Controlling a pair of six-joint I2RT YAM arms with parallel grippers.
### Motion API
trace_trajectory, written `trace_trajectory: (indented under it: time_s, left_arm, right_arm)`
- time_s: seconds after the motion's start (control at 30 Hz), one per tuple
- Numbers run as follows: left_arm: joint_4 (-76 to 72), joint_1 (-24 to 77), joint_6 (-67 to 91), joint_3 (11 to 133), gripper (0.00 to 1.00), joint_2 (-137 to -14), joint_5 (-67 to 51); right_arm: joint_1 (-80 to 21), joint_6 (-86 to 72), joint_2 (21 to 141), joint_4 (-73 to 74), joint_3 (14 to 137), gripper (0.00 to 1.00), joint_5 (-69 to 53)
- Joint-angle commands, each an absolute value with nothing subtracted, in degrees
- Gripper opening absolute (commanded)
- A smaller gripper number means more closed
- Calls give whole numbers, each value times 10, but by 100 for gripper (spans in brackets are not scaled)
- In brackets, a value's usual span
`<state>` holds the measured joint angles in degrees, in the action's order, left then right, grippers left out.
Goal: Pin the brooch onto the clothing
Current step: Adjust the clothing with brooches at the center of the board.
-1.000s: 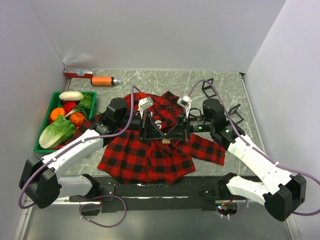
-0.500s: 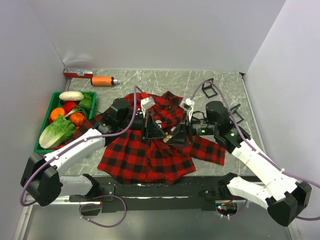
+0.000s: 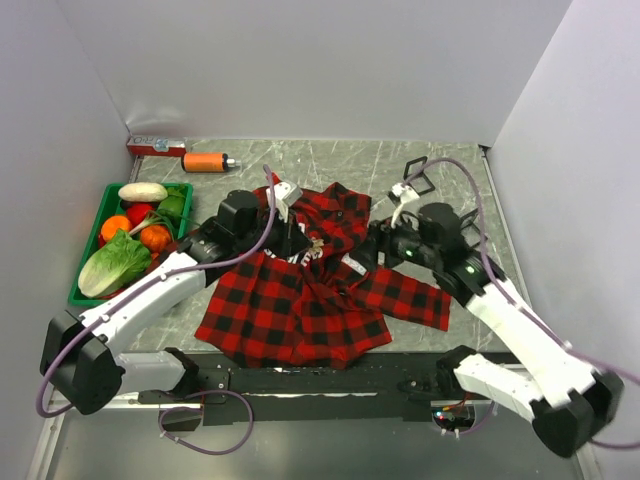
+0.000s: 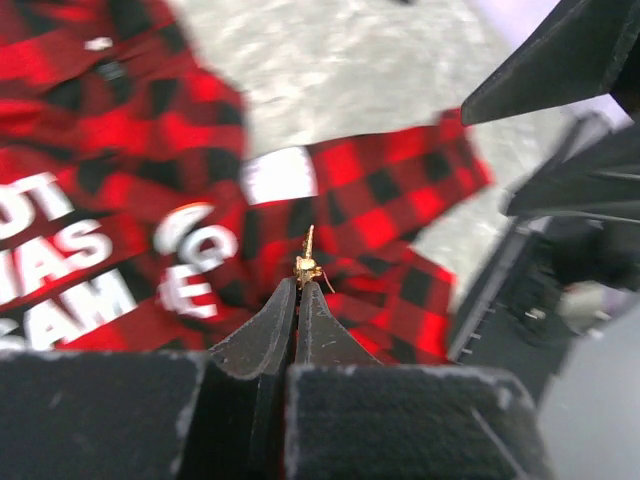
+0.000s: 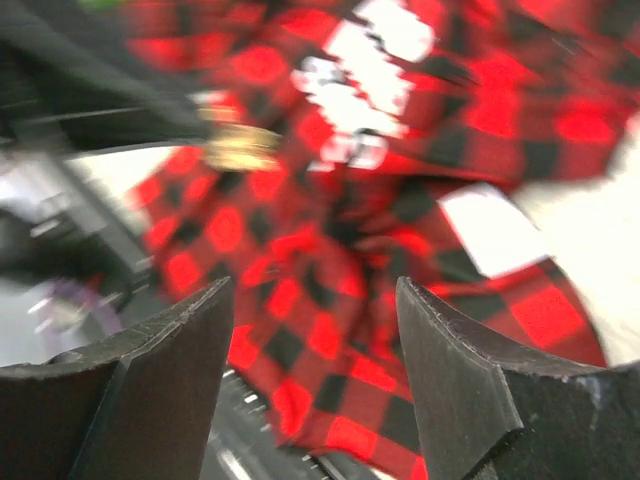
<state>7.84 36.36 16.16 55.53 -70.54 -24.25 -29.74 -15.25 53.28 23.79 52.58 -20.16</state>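
Note:
The clothing, a red-and-black plaid shirt with white lettering, lies rumpled in the middle of the table. My left gripper hovers over its chest, shut on the small gold brooch, which sticks out past the fingertips. In the right wrist view the brooch is a gold blur above the plaid. My right gripper is to the right of the left one, over the shirt's right side, open with only cloth showing between its fingers. The shirt covers the left and middle of the left wrist view.
A green tray of vegetables sits at the left. An orange bottle and a red box lie at the back left. Black wire stands are at the back right. Walls close in on both sides.
My right gripper has opened and drawn back to the right, away from the left one. The left gripper stays shut on the brooch and has shifted slightly toward the collar.

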Motion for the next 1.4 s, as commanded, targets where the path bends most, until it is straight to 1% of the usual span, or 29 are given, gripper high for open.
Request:
trace_trajectory:
  time_s: [0.0, 0.1, 0.17, 0.2, 0.23, 0.27, 0.3, 0.37, 0.4, 0.47, 0.6, 0.67, 0.73, 0.9, 0.93, 1.0, 1.03, 1.1, 1.13, 1.17, 1.23, 1.27, 1.37]
  left_arm:
    - [112, 339, 134, 582, 1, -718, -157]
    - [92, 298, 152, 580, 1, -738, -185]
    - [57, 275, 179, 578, 1, -753, -199]
    - [47, 254, 191, 580, 1, -759, -206]
    - [22, 244, 204, 581, 1, -766, -220]
    - [12, 236, 232, 584, 1, -782, -232]
    - [4, 221, 246, 587, 1, -792, -244]
    - [-10, 211, 264, 610, 1, -822, -275]
    - [-3, 207, 263, 622, 1, -833, -278]
    - [-2, 204, 260, 648, 1, -858, -272]
    - [-7, 197, 265, 664, 1, -896, -263]
    - [-14, 196, 278, 667, 1, -922, -269]
    - [-25, 195, 285, 667, 1, -940, -278]
    - [-11, 181, 272, 673, 1, -964, -297]
    - [-16, 178, 272, 668, 1, -966, -297]
    - [-18, 168, 273, 665, 1, -968, -305]
    - [-16, 165, 271, 667, 1, -971, -306]
    - [-12, 160, 269, 672, 1, -976, -306]
    - [-13, 159, 269, 675, 1, -980, -307]
    - [-14, 156, 269, 675, 1, -981, -307]
    - [-14, 155, 270, 672, 1, -985, -308]
    - [-14, 154, 270, 671, 1, -989, -307]
    - [-11, 153, 266, 671, 1, -991, -303]
  right_arm:
    - [-295, -175, 598, 237, 541, 73, -56]
    - [-268, -163, 670, 217, 569, 74, -39]
    - [-234, -163, 708, 193, 583, 74, -61]
    - [-224, -162, 748, 188, 603, 73, -68]
    - [-217, -158, 771, 185, 615, 72, -72]
    - [-210, -156, 794, 183, 629, 67, -76]
    - [-201, -152, 843, 186, 663, 65, -72]
    - [-194, -141, 896, 210, 705, 64, -65]
    - [-191, -136, 947, 219, 747, 64, -69]
    - [-189, -129, 994, 235, 799, 64, -76]
    - [-187, -120, 1104, 277, 879, 68, -70]
    - [-187, -117, 1134, 290, 915, 68, -71]
    - [-187, -114, 1171, 305, 934, 66, -77]
    - [-186, -101, 1262, 360, 1033, 60, -73]
    - [-187, -97, 1273, 375, 1048, 53, -71]
    - [-186, -94, 1303, 388, 1088, 42, -70]
    - [-185, -95, 1313, 395, 1101, 29, -71]
    - [-183, -97, 1331, 392, 1135, 18, -83]
    - [-182, -102, 1339, 390, 1148, 5, -89]
    - [-180, -106, 1347, 388, 1181, 0, -91]
    - [-177, -119, 1379, 386, 1223, 0, -92]
    - [-174, -125, 1390, 385, 1269, 0, -97]
    - [-162, -158, 1425, 353, 1327, 0, -119]
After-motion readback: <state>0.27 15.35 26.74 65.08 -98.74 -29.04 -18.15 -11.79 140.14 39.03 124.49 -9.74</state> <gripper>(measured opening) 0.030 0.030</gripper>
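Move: The right hand, open and empty, has the clothing's collar edge about 26 cm ahead, a centimetre to its right and 22 cm below. The clothing's white label lies some 8 cm ahead of that hand, straight on, and the open black box stands about 8 cm farther out than the collar and 18 cm to its right. From the left hand, holding the brooch, the word NOT is roughly 13 cm ahead, 4 cm left, 19 cm below, and the collar edge 24 cm ahead, 12 cm right. Pinching the clothing's collar edge between its closing fingers, the right hand first swoops some 26 cm forward and 22 cm down with its fingertips tipping towards the table, then draws the held cloth forward about 5 cm and slightly up. The left hand keeps the brooch shut in its fingertips and carries it forward, down and to the left over the clothing's upper chest. ##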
